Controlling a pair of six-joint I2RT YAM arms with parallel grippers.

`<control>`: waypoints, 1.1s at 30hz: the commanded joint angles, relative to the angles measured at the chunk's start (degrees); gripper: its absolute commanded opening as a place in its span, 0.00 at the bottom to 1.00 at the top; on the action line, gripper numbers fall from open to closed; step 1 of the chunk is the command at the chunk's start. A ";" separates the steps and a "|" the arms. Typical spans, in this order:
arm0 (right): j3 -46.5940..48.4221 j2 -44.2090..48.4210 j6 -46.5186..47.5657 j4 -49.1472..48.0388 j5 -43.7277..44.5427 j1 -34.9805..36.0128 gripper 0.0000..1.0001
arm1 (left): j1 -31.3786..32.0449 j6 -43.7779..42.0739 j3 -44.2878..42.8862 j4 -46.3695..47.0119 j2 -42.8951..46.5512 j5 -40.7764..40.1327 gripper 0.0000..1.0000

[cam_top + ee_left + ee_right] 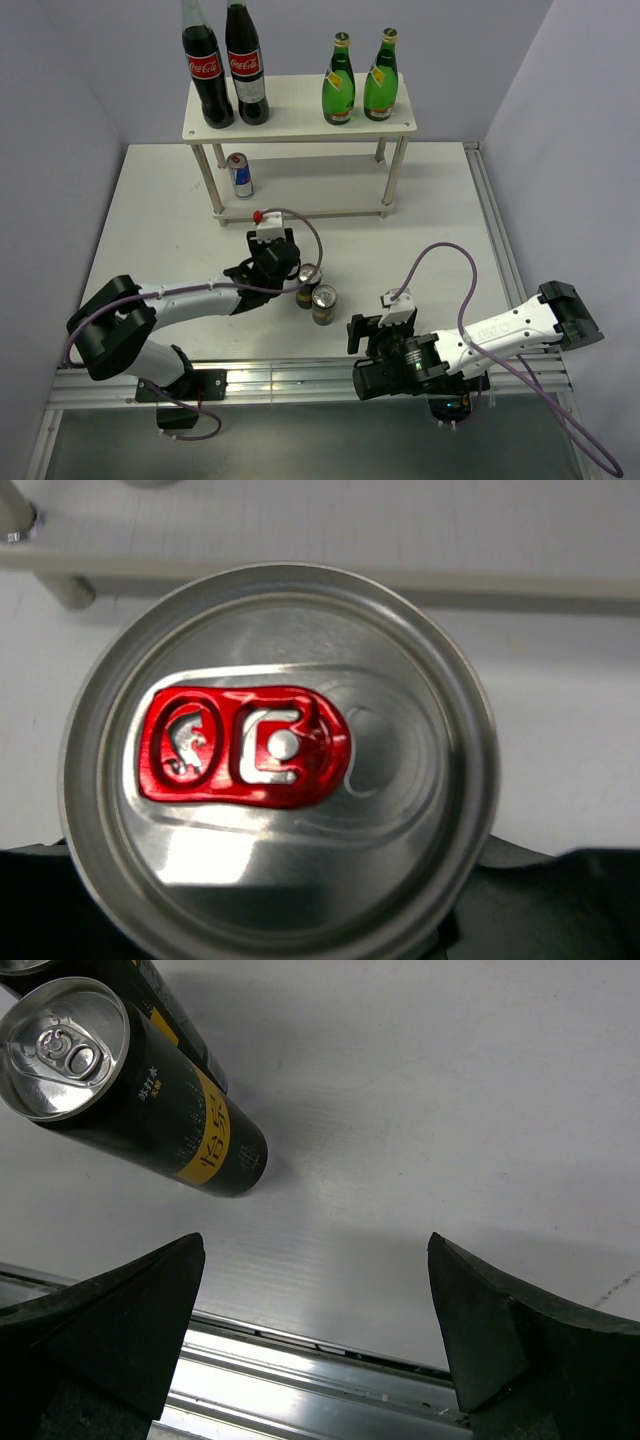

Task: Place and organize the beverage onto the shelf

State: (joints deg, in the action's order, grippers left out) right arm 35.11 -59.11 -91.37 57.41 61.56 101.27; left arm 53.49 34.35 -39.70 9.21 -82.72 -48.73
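The white shelf (300, 122) stands at the back. Its top board carries two green glass bottles (339, 93) (380, 88), and one blue-and-silver can (239, 174) stands on its lower board. My left gripper (283, 262) is shut on a second slim can; the left wrist view is filled by that can's silver top with a red tab (280, 760). The arm hides this can in the top view. Two dark silver-topped cans (308, 283) (324, 304) stand just right of that gripper, and both dark cans (150, 1110) (180, 1010) also show in the right wrist view. My right gripper (315, 1290) is open and holds nothing.
Two tall cola bottles (207, 75) (246, 70) with red labels stand on the left of the shelf's top board. A shelf leg (70, 590) is near the held can. A metal rail (300, 1380) runs along the table's near edge. White walls close in both sides.
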 commanded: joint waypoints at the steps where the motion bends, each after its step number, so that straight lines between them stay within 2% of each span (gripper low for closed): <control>1: 1.27 -0.56 -3.37 2.09 3.65 0.77 0.99 | -3.21 -7.71 -5.11 10.36 1.33 1.26 0.00; 7: 1.71 -1.53 -5.39 3.76 4.09 1.56 0.99 | -10.33 -14.03 -12.76 16.00 -5.78 4.96 0.00; 14: 2.15 -2.41 -6.54 4.82 4.27 2.26 0.99 | -17.45 -16.50 -21.46 19.79 -16.40 11.55 0.00; 25: 2.59 -3.46 -7.24 5.43 4.53 2.44 0.99 | -21.94 -17.29 -32.54 19.70 -27.40 12.52 0.00; 33: 3.21 -4.78 -8.82 6.84 4.71 2.70 0.99 | -23.00 -16.51 -37.90 14.79 -31.10 10.76 0.01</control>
State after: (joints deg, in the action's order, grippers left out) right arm 35.97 -63.44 -96.88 62.48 62.61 103.37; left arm 30.81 18.24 -73.32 21.47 -114.34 -36.91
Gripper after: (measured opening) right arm 0.993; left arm 0.592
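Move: The left hand already holds a Red Bull can, bound for the lower shelf board, at a spot some 24 cm ahead and 2 cm left, about a centimetre lower. The first Red Bull can stands about 22 cm ahead and 9 cm left of the hand. The nearer black can is roughly 5 cm back, 6 cm right and 6 cm below. From the idle right hand, the spot is some 43 cm ahead and 24 cm left, about level. Left hand, keeping its grip, carries the Red Bull can about 21 cm forward onto the lower shelf, arching up first. ##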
